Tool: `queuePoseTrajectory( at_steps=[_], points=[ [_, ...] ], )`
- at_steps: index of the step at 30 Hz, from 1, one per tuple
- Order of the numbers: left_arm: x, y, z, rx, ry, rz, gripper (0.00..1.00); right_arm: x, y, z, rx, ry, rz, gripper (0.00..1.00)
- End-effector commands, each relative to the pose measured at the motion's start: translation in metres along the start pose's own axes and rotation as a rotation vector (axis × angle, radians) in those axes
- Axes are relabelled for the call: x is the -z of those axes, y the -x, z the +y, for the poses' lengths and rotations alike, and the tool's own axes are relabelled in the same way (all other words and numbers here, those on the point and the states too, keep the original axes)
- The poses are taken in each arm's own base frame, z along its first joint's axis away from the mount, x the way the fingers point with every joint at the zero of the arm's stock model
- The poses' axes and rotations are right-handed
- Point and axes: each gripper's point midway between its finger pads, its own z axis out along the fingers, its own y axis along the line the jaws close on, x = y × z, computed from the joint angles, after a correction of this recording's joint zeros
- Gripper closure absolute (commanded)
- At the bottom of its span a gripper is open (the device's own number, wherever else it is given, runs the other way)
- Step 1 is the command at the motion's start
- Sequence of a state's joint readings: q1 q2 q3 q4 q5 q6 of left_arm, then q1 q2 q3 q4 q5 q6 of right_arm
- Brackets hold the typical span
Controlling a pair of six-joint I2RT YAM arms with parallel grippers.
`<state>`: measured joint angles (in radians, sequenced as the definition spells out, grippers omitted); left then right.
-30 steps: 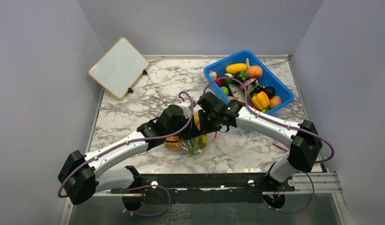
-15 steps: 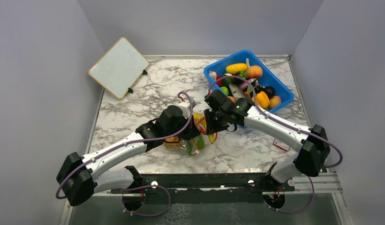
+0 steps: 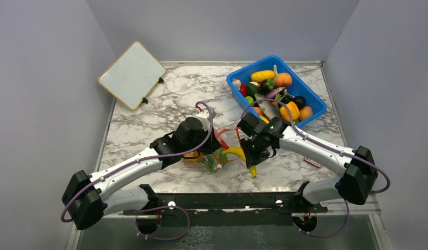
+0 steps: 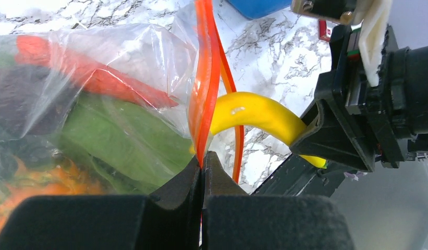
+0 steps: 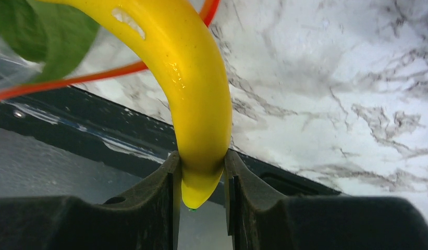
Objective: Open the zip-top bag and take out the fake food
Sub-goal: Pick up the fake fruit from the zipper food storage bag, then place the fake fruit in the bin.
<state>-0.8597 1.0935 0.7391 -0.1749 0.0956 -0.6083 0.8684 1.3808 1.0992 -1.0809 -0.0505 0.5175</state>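
The clear zip-top bag point(image 3: 214, 159) lies near the table's front edge, and my left gripper point(image 3: 216, 148) is shut on its red-orange zip strip point(image 4: 206, 78). In the left wrist view the strip runs straight up from my closed gripper point(image 4: 202, 159). A green leaf point(image 4: 123, 135) and orange fake food point(image 4: 24, 203) show through the plastic. My right gripper point(image 3: 249, 162) is shut on the end of a yellow banana point(image 3: 236, 152). Its far end still reaches the spread bag mouth. In the right wrist view the banana point(image 5: 185, 67) is clamped between my right gripper's point(image 5: 201, 166) fingers.
A blue bin point(image 3: 277, 58) full of toy fruit stands at the back right. A small whiteboard point(image 3: 132, 74) leans at the back left. A small red and white item point(image 3: 312, 161) lies by the right arm. The black front rail point(image 3: 227, 200) runs just below the bag.
My right gripper has moved right and toward the near edge, drawing the banana out through the bag's mouth. The left gripper has kept its hold in the same place.
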Motion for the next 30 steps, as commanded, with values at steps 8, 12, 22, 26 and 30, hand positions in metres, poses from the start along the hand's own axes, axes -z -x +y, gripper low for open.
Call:
queuePoseTrajectory(
  at_steps=[8,12,22,26,30],
  points=[
    [0.011,0.020,-0.002,-0.010,0.023,-0.083,1.00,0.037,-0.020,-0.030,-0.072,-0.101,-0.066,0.83],
    [0.012,0.022,-0.001,-0.009,0.026,-0.090,1.00,0.062,-0.012,-0.044,-0.114,-0.167,-0.161,0.84],
    [0.013,0.022,-0.003,0.000,0.018,-0.094,1.00,0.124,0.038,-0.090,-0.254,-0.412,-0.523,0.84],
    [0.015,0.022,-0.004,-0.001,0.010,-0.092,1.00,0.141,0.061,-0.111,-0.300,-0.528,-0.618,0.82],
    [0.017,0.020,-0.005,-0.004,0.002,-0.084,1.00,0.146,0.089,-0.150,-0.358,-0.557,-0.691,0.80]
  ],
)
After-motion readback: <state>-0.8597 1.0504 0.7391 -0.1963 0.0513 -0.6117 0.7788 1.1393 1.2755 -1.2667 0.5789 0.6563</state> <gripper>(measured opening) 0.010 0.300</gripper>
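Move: The right gripper already holds the banana by its near end, with the far end still in the bag mouth. The blue bin's middle lies about 28 cm ahead, 12 cm to the right and 5 cm below this hand. The bag sits some 16 cm left and 3 cm ahead of it, and the red-and-white box about 28 cm right, level with it. From the left gripper, the bin is around 20 cm ahead and 27 cm right. Keep the banana pinched in the right gripper and draw it back and right a couple of centimetres, out of the bag mouth. Then lift it about 11 cm while carrying it right some 10 cm and swinging forward towards the near corner of the blue bin. Tip the fingers forward about 35 degrees and turn the wrist clockwise as you go. Hold the bag's orange rim with the left gripper, nearly still. ##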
